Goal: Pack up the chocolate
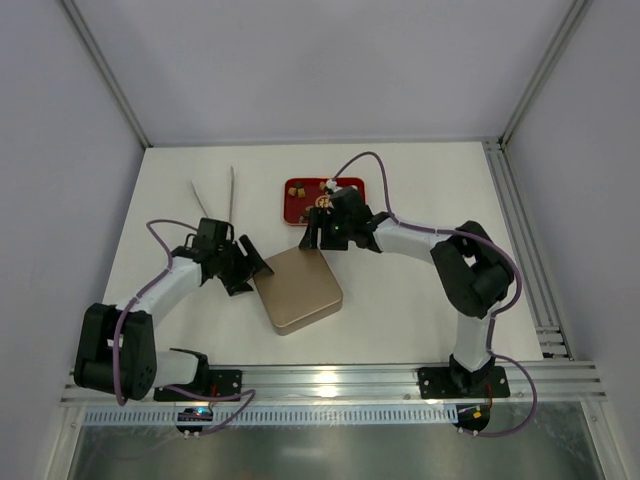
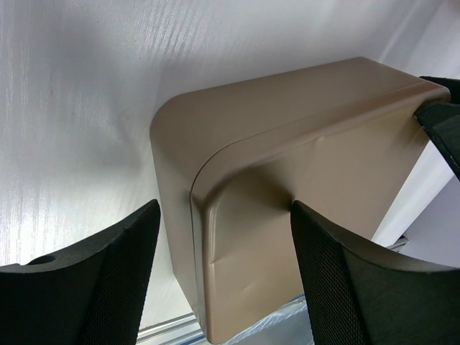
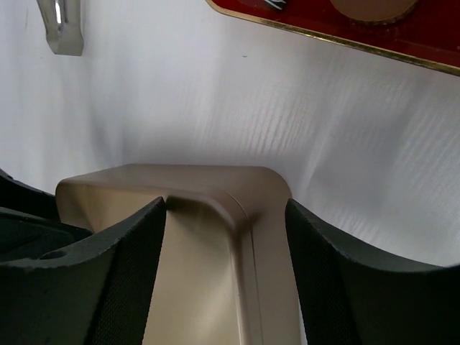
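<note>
A closed gold tin (image 1: 298, 290) lies flat mid-table. My left gripper (image 1: 245, 268) is at its left corner and my right gripper (image 1: 313, 240) at its far corner. In the left wrist view the left gripper (image 2: 223, 208) stands open astride the tin's (image 2: 287, 144) rounded corner, its left finger clear of the side wall. The right gripper (image 3: 224, 203) is also open astride a corner of the tin (image 3: 215, 187), one finger over the lid and the other beside the wall. Small pieces of chocolate (image 1: 300, 190) sit on the red tray (image 1: 295, 212) behind the right gripper.
Metal tongs (image 1: 231, 190) lie at the back left; one tip (image 3: 61, 29) shows in the right wrist view. The red tray's gold-edged rim (image 3: 402, 47) is just beyond the right gripper. Aluminium rails (image 1: 530, 260) run along the right and near edges.
</note>
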`<state>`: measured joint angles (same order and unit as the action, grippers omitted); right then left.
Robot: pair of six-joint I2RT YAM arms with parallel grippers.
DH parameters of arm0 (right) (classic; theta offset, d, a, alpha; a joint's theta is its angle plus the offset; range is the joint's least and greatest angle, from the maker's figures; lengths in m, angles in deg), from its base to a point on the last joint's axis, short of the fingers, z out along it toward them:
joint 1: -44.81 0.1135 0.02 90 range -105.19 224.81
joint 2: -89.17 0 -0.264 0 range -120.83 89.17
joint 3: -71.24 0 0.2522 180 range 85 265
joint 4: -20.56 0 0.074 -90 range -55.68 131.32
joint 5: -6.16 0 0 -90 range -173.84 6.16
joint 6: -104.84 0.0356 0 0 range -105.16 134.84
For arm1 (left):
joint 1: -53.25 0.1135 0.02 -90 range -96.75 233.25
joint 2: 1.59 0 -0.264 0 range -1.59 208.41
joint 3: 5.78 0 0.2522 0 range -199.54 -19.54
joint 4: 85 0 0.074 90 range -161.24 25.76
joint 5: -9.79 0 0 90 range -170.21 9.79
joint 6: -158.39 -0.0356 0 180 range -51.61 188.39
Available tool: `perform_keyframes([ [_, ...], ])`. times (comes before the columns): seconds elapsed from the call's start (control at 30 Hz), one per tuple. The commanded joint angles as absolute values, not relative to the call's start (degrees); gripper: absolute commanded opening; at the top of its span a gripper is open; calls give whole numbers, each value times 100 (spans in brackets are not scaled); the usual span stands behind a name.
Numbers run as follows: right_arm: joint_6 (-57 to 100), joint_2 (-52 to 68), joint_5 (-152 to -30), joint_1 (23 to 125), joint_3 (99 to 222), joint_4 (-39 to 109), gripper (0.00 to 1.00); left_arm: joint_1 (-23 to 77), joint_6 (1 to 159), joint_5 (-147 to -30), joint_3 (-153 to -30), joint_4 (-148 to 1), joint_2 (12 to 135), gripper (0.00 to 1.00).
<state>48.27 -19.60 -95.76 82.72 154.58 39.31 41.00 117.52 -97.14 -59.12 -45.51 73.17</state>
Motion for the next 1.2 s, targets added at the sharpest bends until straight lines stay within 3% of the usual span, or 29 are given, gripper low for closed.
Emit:
perform_keyframes([
  [0.0, 4973, -2105, -9448, 8313, 15022, 3942, 66, 4086, 11621, -9287, -5778, -4338, 7513, 71],
  [0.33, 5369, -1342, -9334, 8313, 13942, 3538, 52, 3998, 11471, -9383, -6041, -4347, 7829, 70],
  [0.73, 5861, 118, -9158, 8392, 12589, 3467, 49, 3542, 11225, -9472, -7157, -4224, 8857, 70],
  [1.17, 5905, 1006, -8789, 8612, 12350, 3836, 47, 3155, 11199, -9436, -7790, -4048, 9298, 73],
])
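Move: The lidded box sits askew between the hands, its middle about 9 cm to the left hand's right and 3 cm back, some 2 cm lower. From the right hand that middle lies about 10 cm back and 4 cm to the left, also 2 cm lower. The red tray is about 10 cm ahead of the right hand and 2 cm to its right. A thin rod lies about 17 cm ahead of the left hand and 6 cm left. The lidded box is worked round clockwise between both hands, whose fingers straddle its lid edge: the right hand draws back about 10 cm and 7 cm right, from the far-right corner along the right side, its fingers closing partway. The left hand, its opening unchanged, carries the far-left corner forward and right, 5 to 6 cm each, turning about 10 degrees clockwise. ##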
